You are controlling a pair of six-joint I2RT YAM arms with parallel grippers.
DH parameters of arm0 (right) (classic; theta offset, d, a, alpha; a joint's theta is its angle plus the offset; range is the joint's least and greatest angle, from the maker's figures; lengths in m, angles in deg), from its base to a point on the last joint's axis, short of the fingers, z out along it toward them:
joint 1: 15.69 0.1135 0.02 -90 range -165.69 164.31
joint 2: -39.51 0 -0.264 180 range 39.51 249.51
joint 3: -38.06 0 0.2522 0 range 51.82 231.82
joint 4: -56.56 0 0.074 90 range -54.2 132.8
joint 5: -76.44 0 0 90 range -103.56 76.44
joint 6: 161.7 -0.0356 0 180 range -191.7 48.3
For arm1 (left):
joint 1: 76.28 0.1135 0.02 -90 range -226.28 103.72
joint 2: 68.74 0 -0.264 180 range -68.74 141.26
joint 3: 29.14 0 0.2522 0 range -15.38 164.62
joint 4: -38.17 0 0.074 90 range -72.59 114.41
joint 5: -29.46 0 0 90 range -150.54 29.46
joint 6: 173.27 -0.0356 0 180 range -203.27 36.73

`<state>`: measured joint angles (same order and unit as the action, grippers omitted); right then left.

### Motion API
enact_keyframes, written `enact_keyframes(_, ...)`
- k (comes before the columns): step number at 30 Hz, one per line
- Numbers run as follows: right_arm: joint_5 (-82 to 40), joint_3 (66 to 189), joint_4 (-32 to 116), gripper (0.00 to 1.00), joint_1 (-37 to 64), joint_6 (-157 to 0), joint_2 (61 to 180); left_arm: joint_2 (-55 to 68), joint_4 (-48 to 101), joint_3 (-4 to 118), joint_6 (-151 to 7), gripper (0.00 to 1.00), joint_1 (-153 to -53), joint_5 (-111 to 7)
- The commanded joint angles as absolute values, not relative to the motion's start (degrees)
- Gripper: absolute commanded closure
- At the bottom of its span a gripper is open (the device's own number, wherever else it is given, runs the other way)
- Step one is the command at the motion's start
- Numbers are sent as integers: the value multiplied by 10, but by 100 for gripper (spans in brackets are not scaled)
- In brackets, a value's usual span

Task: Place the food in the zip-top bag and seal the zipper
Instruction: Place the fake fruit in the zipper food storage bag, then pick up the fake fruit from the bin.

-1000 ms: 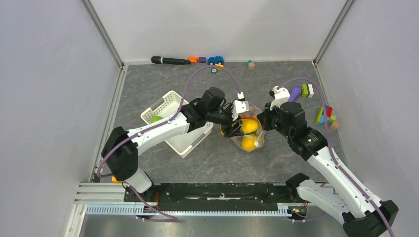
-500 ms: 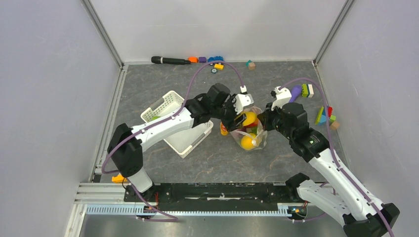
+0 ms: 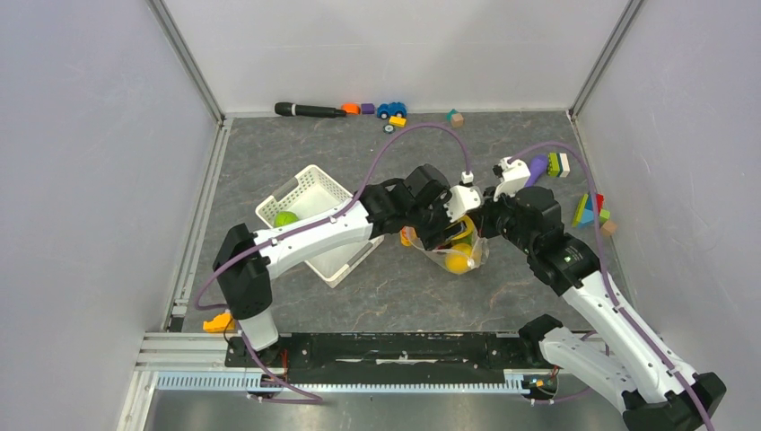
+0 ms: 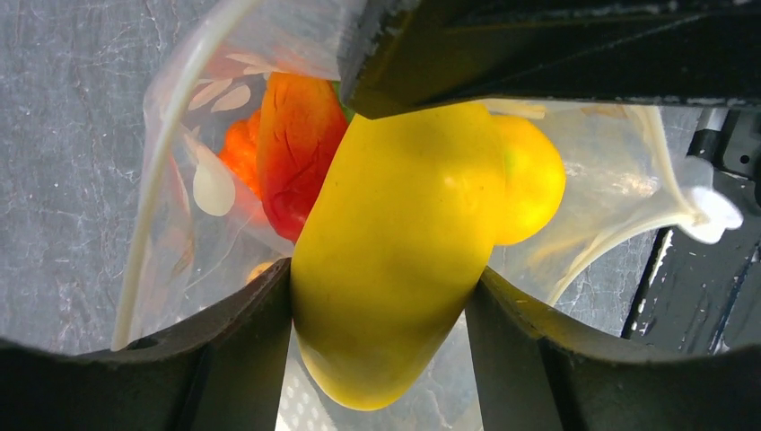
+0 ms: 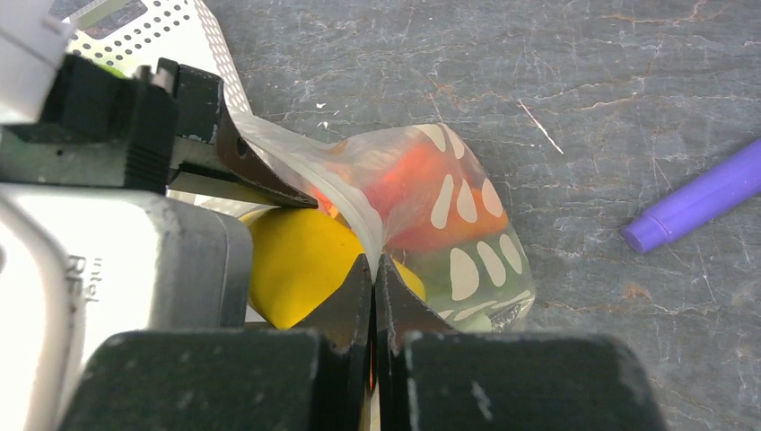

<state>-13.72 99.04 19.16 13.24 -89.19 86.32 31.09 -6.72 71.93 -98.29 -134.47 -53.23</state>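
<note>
The clear zip-top bag (image 3: 453, 254) lies on the grey floor between both arms, its mouth held open. My left gripper (image 4: 381, 296) is shut on the yellow mango (image 4: 395, 251) and holds it in the bag's mouth (image 4: 170, 162). An orange-red fruit (image 4: 292, 144) and an orange (image 4: 529, 180) lie inside. My right gripper (image 5: 374, 278) is shut on the bag's rim (image 5: 359, 224), with the mango (image 5: 296, 260) to its left and the bag's printed wall (image 5: 458, 224) to its right. A green fruit (image 3: 285, 218) lies in the white basket.
The white lattice basket (image 3: 314, 193) stands left of the bag. A purple-handled brush (image 5: 700, 197) lies to the right. Coloured blocks (image 3: 592, 211) sit by the right wall. A black microphone (image 3: 310, 109), blocks and a toy car (image 3: 391, 109) lie along the back wall.
My left gripper has moved right, further over the bag, and still holds the mango in the bag's open mouth. The bag has shifted slightly right; my right gripper kept its hold on the rim.
</note>
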Motion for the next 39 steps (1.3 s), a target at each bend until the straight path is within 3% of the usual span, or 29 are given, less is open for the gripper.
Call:
enact_keyframes(1,-156,996,234,100,134,-884,853,322,-63,754,-987,60,-1359,-566)
enact_keyframes(5,-157,996,234,100,134,-885,853,334,-63,764,-985,47,-1361,-578)
enact_keyframes(10,-152,996,234,100,134,-886,850,328,-63,761,-986,17,-1364,-579)
enact_keyframes(11,-151,995,234,100,134,-885,851,324,-61,758,-986,6,-1363,-576)
enact_keyframes(12,-151,995,234,100,134,-886,851,320,-58,754,-987,1,-1365,-573)
enact_keyframes(27,-139,996,226,100,134,-885,852,190,22,645,-934,0,-1365,-553)
enact_keyframes(35,-115,997,223,100,134,-886,855,26,49,542,-851,0,-1363,-653)
enact_keyframes(39,-115,996,222,100,134,-887,857,-28,35,521,-781,0,-1362,-766)
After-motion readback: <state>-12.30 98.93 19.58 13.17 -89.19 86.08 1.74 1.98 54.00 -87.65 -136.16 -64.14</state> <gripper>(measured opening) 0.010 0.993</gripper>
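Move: The left hand still grips the yellow mango in the bag's mouth; the mango's place on the food pile lies about 2 cm back, 1 cm right and 4 cm below it. The round yellow fruit is some 6 cm back and 4 cm right, the red pepper 2 cm ahead and 1 cm right, both about 6 cm below. From the right hand, pinching the bag's rim, that place is roughly 4 cm back, 7 cm left and 9 cm below. Staying almost still over the food pile, the left hand spreads its fingers from partly open to fully open and lets go of the mango, while the right hand keeps its pinch on the bag's rim, nearly motionless. Slowly at first and then quickly, the left hand draws away empty, up about 10 cm and some 8 cm to its left towards the basket, also easing back about 3 cm, its fingers levelling out by roughly 20 degrees with a slight counter-clockwise swing. ##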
